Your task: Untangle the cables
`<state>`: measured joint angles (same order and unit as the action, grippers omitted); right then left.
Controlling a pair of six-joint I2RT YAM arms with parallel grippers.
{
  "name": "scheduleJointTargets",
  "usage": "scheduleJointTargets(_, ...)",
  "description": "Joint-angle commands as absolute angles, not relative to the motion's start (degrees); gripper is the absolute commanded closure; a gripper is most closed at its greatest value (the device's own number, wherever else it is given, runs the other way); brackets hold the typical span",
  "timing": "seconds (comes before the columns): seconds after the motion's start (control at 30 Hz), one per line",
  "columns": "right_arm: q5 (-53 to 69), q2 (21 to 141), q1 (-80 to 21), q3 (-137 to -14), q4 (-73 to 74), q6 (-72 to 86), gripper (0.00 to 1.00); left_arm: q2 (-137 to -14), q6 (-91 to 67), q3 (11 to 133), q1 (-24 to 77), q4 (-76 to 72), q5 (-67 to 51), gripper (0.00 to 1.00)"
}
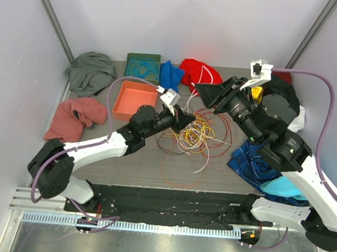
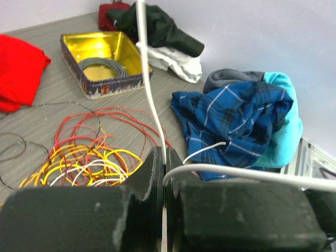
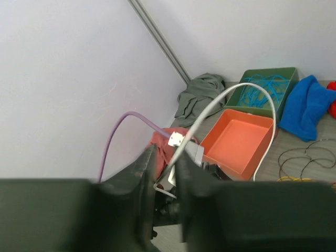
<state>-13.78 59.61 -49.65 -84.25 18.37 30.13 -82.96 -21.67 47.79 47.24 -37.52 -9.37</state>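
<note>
A tangle of yellow, red, orange, white and dark cables [image 1: 194,134] lies mid-table, and shows low left in the left wrist view [image 2: 89,157]. My left gripper [image 1: 187,119] hovers at the tangle's left edge, its jaws [image 2: 165,157] shut on a white cable [image 2: 149,89]. That cable rises away from the jaws and also bends off to the right. My right gripper [image 1: 202,92] hangs just behind the tangle. Its jaws [image 3: 165,157] stand slightly apart, with the white cable [image 3: 220,102] running loosely through the gap.
An orange tray [image 1: 129,99] and a green tray [image 1: 142,66] holding blue cables stand back left. A gold tin [image 2: 100,63] sits back right. Garments ring the table: grey [image 1: 90,72], pinkish red [image 1: 75,115], blue [image 1: 172,74], red [image 1: 200,70] and blue plaid [image 1: 254,163].
</note>
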Motion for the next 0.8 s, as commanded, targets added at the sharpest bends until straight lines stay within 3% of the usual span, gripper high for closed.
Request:
scheduleJointTargets(0.0, -18.7, 56.69, -49.75, -82.62, 18.45, 28.39, 0.4, -76.12, -18.82, 58.07, 47.37, -20.98, -12.47, 1.0)
scheduleJointTargets(0.03, -19.68, 56.43, -49.66, -82.27, 18.98, 27.78, 0.33, -75.94, -17.76, 61.14, 47.37, -7.69, -12.83, 1.0)
scheduleJointTargets(0.1, -22.31, 55.2, -49.75, -80.61, 20.29, 27.42, 0.22, -76.37, -15.57, 69.49, 47.29, 3.9, -12.92, 1.0)
scheduleJointTargets(0.2, -26.71, 53.79, -49.75, -77.62, 21.18, 27.16, 0.14, -76.47, -14.94, 74.6, 47.29, 19.57, -12.83, 1.0)
scheduleJointTargets(0.5, -30.94, 50.89, -49.66, -70.23, 21.62, 27.33, 0.1, -70.23, -16.7, 74.61, 46.76, 30.05, -4.67, 1.0)
scheduleJointTargets(0.77, -32.43, 46.68, -49.75, -65.14, 21.53, 27.25, 0.1, -77.42, -19.85, 83.66, 39.47, 38.14, 1.74, 1.0)
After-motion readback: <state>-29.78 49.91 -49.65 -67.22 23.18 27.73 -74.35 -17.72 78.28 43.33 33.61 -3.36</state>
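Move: Both grippers are at the white cable, the left shut on it and the right just starting to part its fingers. The cable pile lies about 4 cm ahead, 3 cm right and some 24 cm below the left hand, with the orange bin roughly 15 cm ahead and 20 cm left. From the right hand, the pile is around 9 cm ahead, 2 cm right and 47 cm down; the red cables lie some 10 cm right of it. The right hand opens wide and lets go of the white cable, easing about 6 cm to its right and then sinking some 10 cm, empty, towards the pile while turning a little clockwise. The left keeps its pinch on the cable, first lifting about 8 cm, then swinging left and settling lower, to end some 9 cm left and 3 cm above its start, nearer the orange bin, its fingers tipped some 30 degrees further down. ##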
